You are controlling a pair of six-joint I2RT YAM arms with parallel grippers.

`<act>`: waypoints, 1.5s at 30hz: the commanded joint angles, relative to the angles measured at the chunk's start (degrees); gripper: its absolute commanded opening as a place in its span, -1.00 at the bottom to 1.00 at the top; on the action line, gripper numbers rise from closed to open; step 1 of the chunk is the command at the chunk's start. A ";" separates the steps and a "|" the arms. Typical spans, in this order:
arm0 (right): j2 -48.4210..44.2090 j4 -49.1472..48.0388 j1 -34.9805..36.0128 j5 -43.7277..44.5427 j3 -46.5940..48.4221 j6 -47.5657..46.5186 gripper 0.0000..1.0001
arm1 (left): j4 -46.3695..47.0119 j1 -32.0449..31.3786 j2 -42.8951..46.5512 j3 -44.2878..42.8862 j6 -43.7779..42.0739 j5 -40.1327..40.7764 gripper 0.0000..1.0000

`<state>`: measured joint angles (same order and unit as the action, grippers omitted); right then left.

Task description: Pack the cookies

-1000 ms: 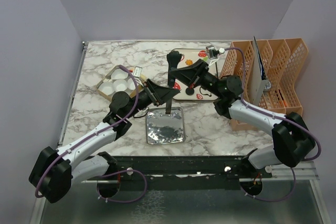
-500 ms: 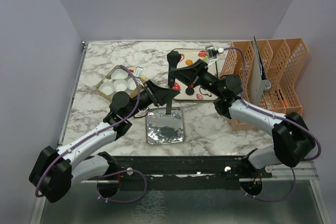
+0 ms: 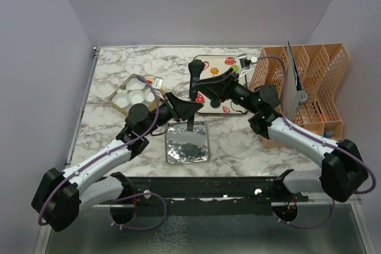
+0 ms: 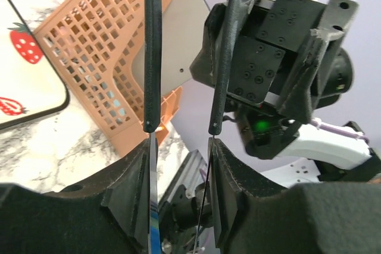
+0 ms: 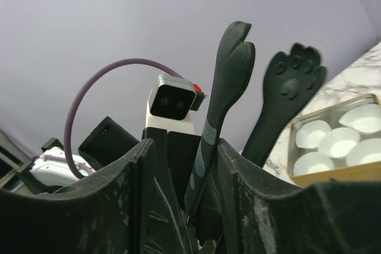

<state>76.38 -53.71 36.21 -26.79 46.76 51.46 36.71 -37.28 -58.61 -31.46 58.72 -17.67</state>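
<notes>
A white strawberry-print tray (image 3: pixel 208 59) lies at the back centre, and an orange cookie (image 3: pixel 214 62) shows near its far edge. Other cookies are hidden under my right arm. A silver foil bag (image 3: pixel 187 144) lies in front with dark bits on it, too small to tell. My right gripper (image 3: pixel 205 85) hovers over the tray, shut on black paw-shaped tongs (image 5: pixel 232 52). My left gripper (image 3: pixel 193 110) is above the bag's far edge. It grips thin metal tongs with black tips (image 4: pixel 152 57), one blade against each finger (image 4: pixel 128 188).
A tan box of white paper cups (image 3: pixel 134 93) sits at the back left and also shows in the right wrist view (image 5: pixel 333 141). An orange mesh rack (image 3: pixel 309 81) stands along the right edge. The two grippers are close together over the middle.
My right arm has swung a little to the right and back, with the paw tongs still in it. My left gripper has edged slightly toward the tray.
</notes>
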 commanded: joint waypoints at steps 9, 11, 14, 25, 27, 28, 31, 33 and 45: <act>-9.67 30.31 -0.08 11.50 1.73 -16.88 0.26 | -27.95 -0.05 -1.40 -8.46 -16.46 8.97 -0.18; -8.29 32.19 -0.08 11.08 2.74 -16.69 0.31 | -30.96 -0.03 -2.32 -10.05 -18.90 8.90 -0.18; -5.68 33.27 -0.08 10.06 3.74 -15.36 0.36 | -34.12 -0.08 -3.63 -11.97 -21.43 8.30 -0.18; 2.33 33.63 -0.08 10.77 5.51 -8.36 0.47 | -41.54 -1.50 -6.59 -16.77 -29.08 5.66 -0.14; 3.03 32.55 -0.08 11.16 4.88 -6.89 0.48 | -42.57 -2.21 -7.08 -17.40 -30.28 5.68 -0.14; 3.28 32.27 -0.08 11.45 4.56 -6.29 0.48 | -42.90 -2.68 -7.18 -17.60 -30.85 5.92 -0.14; 3.84 32.00 -0.08 12.64 3.63 -4.34 0.48 | -43.42 -3.74 -6.91 -17.76 -32.28 7.28 -0.14; 3.95 32.60 -0.08 13.91 3.00 -3.21 0.48 | -43.64 -4.13 -6.43 -17.92 -33.32 7.86 -0.14; 3.38 32.38 -0.08 17.96 -2.27 4.44 0.47 | -43.62 -4.59 -3.41 -17.20 -35.32 11.98 -0.14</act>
<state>79.75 -20.86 36.16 -11.20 46.26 52.71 -8.19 -41.56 -64.53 -47.44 24.75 -8.91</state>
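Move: The left hand already pinches the tongs near their middle, paw ends pointing up and forward. From it, the cookie tray's centre is roughly 28 cm ahead, 10 cm right and 29 cm below; the metal tray is some 5 cm left, 1 cm ahead and 29 cm below. The right hand's parted fingers are around the tongs' black part, putting their middle about 3 cm back, 2 cm left and 6 cm below it. Keeping its pinch on the tongs, the left hand sinks about 10 cm and rolls some 45 degrees, left side up, swinging the paw ends rightward. The right hand opens wider, backs off briefly to the right, then follows down about 15 cm and forward 5 cm, tipping down about 30 degrees to bring its open fingers around the paw end. ##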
